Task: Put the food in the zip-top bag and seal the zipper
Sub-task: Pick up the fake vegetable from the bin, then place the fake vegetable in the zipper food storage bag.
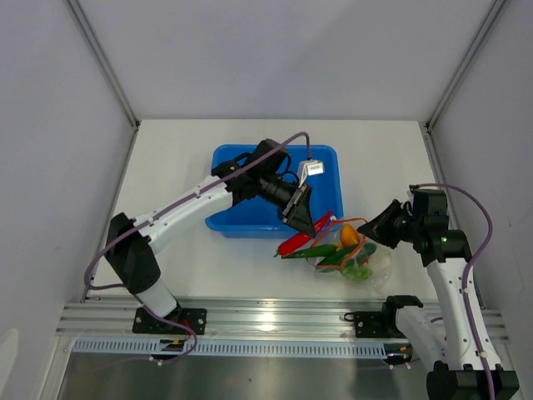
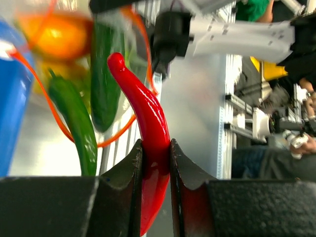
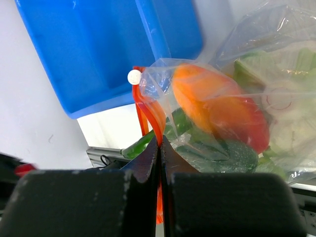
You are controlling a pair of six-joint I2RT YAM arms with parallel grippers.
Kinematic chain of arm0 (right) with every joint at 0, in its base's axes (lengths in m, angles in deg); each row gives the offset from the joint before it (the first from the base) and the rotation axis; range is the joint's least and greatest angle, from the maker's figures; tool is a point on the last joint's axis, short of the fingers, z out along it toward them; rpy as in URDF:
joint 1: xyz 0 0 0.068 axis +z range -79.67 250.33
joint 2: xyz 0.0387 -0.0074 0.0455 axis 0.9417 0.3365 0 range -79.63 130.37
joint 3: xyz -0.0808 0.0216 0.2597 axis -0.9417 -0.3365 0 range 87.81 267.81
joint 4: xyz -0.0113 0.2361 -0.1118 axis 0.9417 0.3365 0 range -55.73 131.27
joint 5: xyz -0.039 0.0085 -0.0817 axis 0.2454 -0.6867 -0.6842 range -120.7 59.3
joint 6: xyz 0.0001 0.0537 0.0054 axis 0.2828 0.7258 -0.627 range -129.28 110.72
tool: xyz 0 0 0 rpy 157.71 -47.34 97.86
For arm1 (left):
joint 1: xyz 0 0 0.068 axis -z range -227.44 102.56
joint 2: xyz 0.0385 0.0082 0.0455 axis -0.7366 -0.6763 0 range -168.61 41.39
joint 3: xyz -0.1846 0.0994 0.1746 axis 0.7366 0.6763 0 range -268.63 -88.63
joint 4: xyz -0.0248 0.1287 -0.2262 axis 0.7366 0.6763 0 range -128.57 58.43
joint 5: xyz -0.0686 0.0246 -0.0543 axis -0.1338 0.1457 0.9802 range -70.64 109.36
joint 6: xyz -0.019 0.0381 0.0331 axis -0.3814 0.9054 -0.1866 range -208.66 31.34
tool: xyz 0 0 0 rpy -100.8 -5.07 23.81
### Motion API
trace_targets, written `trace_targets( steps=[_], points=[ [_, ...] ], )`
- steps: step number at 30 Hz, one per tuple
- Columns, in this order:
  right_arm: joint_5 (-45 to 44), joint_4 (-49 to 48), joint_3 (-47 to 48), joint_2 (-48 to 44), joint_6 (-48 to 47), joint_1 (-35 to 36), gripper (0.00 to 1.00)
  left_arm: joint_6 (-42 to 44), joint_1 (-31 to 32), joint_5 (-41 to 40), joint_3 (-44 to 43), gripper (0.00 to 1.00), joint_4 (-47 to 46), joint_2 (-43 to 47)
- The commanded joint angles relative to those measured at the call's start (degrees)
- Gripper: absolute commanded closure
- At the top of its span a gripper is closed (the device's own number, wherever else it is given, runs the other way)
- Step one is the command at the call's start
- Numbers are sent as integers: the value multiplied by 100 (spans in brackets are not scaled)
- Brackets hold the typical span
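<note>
My left gripper is shut on the red chili, whose tip points at the mouth of the zip-top bag. From above, the chili lies just left of the bag's opening, under the left gripper. My right gripper is shut on the orange-red zipper at the mouth's edge, holding it up. Inside the clear bag I see an orange fruit, a dark green cucumber and white cauliflower. A slim green pepper sticks out of the mouth.
The blue tub stands right behind the left gripper and the bag, its wall close to the zipper's white slider. A metal rail runs along the table's near edge, in front of the bag.
</note>
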Motion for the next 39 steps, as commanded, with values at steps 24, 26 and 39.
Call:
trace_targets(
  steps=[24, 26, 39],
  points=[
    [102, 375, -30, -495, -284, 65, 100, 1195, 561, 384, -1626, 99, 2510, -1814],
    [137, 375, -30, -522, -346, 65, 100, 1143, 605, 340, -1880, 99, 2599, -1964],
    [383, 639, 128, -1101, -777, 74, 100, 317, 974, 323, -2179, 100, 2081, -2527]
  ],
)
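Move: The left gripper holds the red pepper above the bag and to its left. The bag's mouth is about 8 cm to the gripper's right, 1 cm ahead and 10 cm down. Below that gripper, the green chili is 2 cm right and 1 cm ahead; the zucchini is 8 cm right and 1 cm back; the orange vegetable is 11 cm right and 4 cm ahead. From the right gripper, the mouth's middle is some 8 cm left, 2 cm back and 4 cm down. Keep the red pepper pinched and lower the left gripper about 8 cm, drawing it back 4 cm as well and adding most of a 4 cm shift to the right late, to feed the pepper's tip into the bag's mouth. Tip the fingers further down and swing them clockwise, some 25 degrees in all. With the right gripper still shut on the orange rim, pull the bag back 3 to 4 cm. ##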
